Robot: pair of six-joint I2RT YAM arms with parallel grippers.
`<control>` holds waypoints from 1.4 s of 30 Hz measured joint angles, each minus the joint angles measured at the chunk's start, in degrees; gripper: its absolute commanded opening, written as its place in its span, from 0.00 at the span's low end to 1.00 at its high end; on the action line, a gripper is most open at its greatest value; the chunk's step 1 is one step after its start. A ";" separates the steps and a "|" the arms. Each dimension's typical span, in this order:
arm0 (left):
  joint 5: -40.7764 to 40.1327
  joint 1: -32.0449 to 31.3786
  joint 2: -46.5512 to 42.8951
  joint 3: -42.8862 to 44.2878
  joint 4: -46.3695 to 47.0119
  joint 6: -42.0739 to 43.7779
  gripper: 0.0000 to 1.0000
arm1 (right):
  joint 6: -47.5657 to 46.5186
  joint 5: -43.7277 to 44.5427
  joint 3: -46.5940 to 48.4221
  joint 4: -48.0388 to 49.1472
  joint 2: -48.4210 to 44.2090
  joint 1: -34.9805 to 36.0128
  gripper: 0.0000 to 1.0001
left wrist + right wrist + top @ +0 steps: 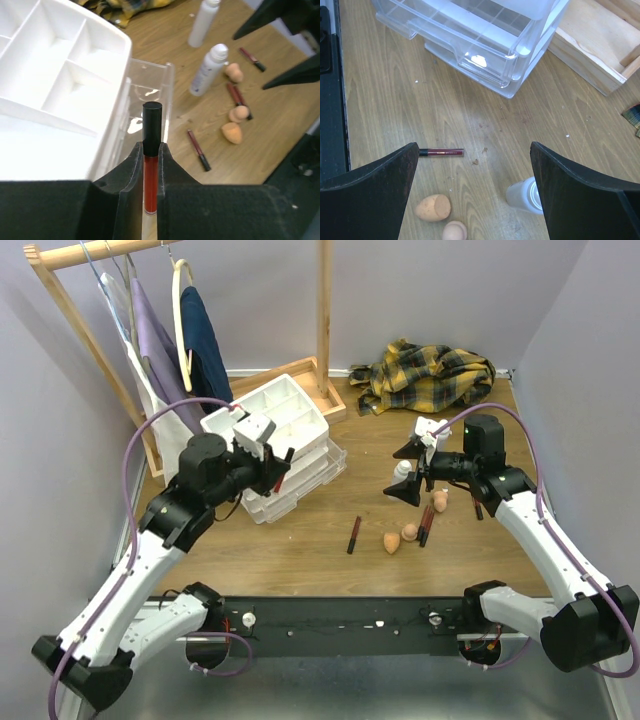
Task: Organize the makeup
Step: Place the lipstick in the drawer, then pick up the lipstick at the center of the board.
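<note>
My left gripper [151,148] is shut on a dark-red stick with a black cap [152,120], held just in front of the white drawer unit [75,75]; from above this gripper [277,466] hangs by the unit's front right. My right gripper [473,147] is open over the wood, with a white capped bottle [522,195] by its right finger. Another stick [441,152] and two peach sponges [432,207] lie below it. The left wrist view shows two bottles [210,70], three sponges [232,133] and more sticks [198,150] on the table.
The drawer unit [285,445] has a compartmented top tray and clear drawers. A wooden clothes rack [150,330] with hanging garments stands at the back left, its base [600,50] beside the unit. A yellow plaid cloth [430,375] lies at the back right.
</note>
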 measured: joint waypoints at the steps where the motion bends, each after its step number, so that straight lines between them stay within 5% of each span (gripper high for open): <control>1: -1.16 -0.28 1.20 0.52 -0.07 0.76 0.06 | 0.00 0.00 0.00 0.02 0.00 0.00 1.00; 9: -9.14 -3.02 10.58 2.21 -2.47 5.53 0.58 | -0.02 0.00 0.00 0.00 0.00 0.00 1.00; 17: -13.25 -4.13 11.65 2.21 -3.87 7.19 0.63 | -0.04 -0.02 0.00 0.02 0.00 0.00 1.00; 22: -14.01 -4.15 10.51 1.79 -3.67 7.65 0.75 | -0.35 -0.46 0.00 0.02 0.00 0.00 1.00; 35: -15.21 -4.09 -4.44 -7.28 1.86 8.07 0.98 | -8.57 -7.45 -1.92 -1.11 1.81 0.00 1.00; 42: -17.05 -3.98 -9.42 -11.08 3.19 8.04 0.99 | -16.31 -10.82 -0.83 -7.89 8.70 0.02 1.00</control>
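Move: The left hand already holds the lipstick; the open clear drawer's middle lies about 4 cm ahead of it, 1 cm to its right and some 9 cm below. The organizer's white top tray has its middle roughly 13 cm ahead, 4 cm left and 3 cm lower. A loose lipstick on the table is about 9 cm back, 17 cm right and 24 cm down. From the right hand the drawer is some 22 cm left, level fore and aft, 3 cm lower. Down and forward goes the left hand, about 6 cm lower into the space over the open drawer, fingers tipping further down as they open and let go of the lipstick; then it backs off to the left and slightly up, opening wide. Late on, the empty, open right hand sinks about 5 cm, drawing slightly back towards the loose lipstick and turning counter-clockwise. ##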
